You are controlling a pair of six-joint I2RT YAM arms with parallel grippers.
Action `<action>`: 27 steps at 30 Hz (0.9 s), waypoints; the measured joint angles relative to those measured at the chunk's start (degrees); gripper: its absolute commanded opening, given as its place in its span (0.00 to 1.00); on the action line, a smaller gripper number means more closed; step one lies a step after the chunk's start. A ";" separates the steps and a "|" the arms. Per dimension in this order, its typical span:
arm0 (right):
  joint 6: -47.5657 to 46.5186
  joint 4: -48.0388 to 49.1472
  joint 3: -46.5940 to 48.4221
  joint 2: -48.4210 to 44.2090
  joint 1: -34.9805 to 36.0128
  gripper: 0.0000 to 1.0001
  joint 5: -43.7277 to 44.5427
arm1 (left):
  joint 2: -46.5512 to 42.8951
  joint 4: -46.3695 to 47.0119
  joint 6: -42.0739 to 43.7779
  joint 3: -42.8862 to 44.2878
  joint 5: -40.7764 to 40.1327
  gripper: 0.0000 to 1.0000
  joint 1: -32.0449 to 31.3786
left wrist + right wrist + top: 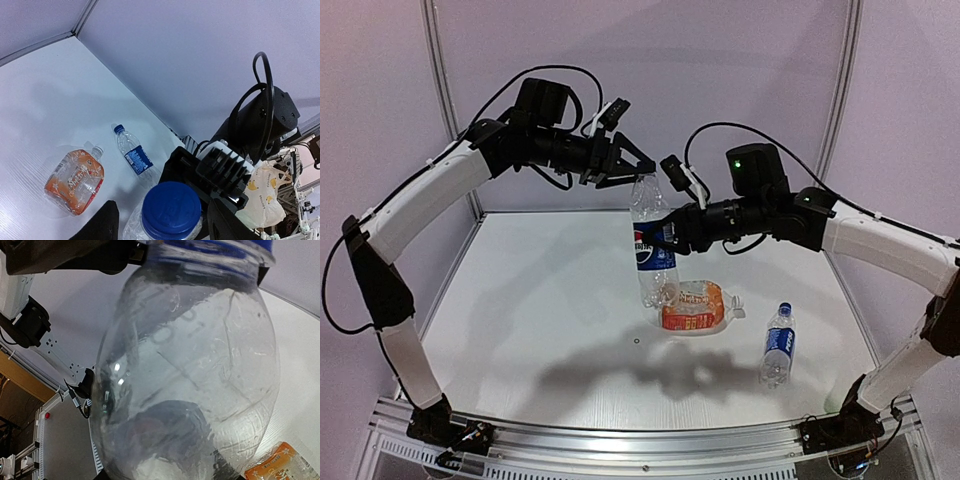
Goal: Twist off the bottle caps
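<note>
A tall clear bottle (pixel 652 245) with a blue label is held in the air above mid-table. My right gripper (pixel 668 232) is shut on its body at label height; in the right wrist view the bottle (pixel 200 340) fills the frame. Its blue cap (pixel 171 210) sits between my left gripper's (pixel 162 214) fingers, which stand apart on either side with a gap showing. From above, the left gripper (pixel 638 172) hovers at the bottle's top. An orange-labelled squat bottle (pixel 694 308) lies beside it, its whitish cap (pixel 97 150) on. A slim blue-labelled bottle (pixel 777 345) lies to the right with its blue cap (pixel 118 128) on.
The white table (pixel 520 300) is walled at the back and sides by pale panels and metal posts. An aluminium rail (pixel 640 445) runs along the near edge between the arm bases. A printed plastic bag (pixel 262 192) hangs beyond the table.
</note>
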 measured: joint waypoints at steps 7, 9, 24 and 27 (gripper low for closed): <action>-0.02 0.17 0.00 0.15 0.00 0.44 -0.37 | 2.49 0.50 -0.63 2.78 1.57 0.16 -0.04; 0.20 -0.02 0.00 0.20 0.00 0.51 -0.55 | 2.60 0.59 -0.02 2.84 1.62 0.02 -0.04; 3.91 8.33 0.68 0.26 0.11 0.99 7.26 | 0.15 -4.33 0.85 3.93 -6.91 0.00 1.14; 4.22 11.06 0.83 0.66 0.11 0.99 7.10 | -2.97 -4.00 -0.46 3.28 -8.31 0.00 2.73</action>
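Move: The blue cap is almost between my open left fingers, about 1 cm further right and 1 cm below. The bottle's middle hangs some 10 cm below that hand and 5 cm back. On the table, roughly 36 cm below, the orange-label bottle lies about 11 cm right and 1 cm back, and the other blue-capped bottle 29 cm right and 11 cm back. From my right hand, still gripping the bottle, the cap is about 9 cm up, 5 cm ahead and 1 cm left. I ease my left fingers about 1 cm right over the cap and pinch it shut between them. Once it is held, my right fingers open wide and let go of the bottle body, that hand lifting about 4 cm and going 3 cm forward, while my left hand carries the bottle by its cap left, upward and a little forward, turning some 10 degrees counter-clockwise. ##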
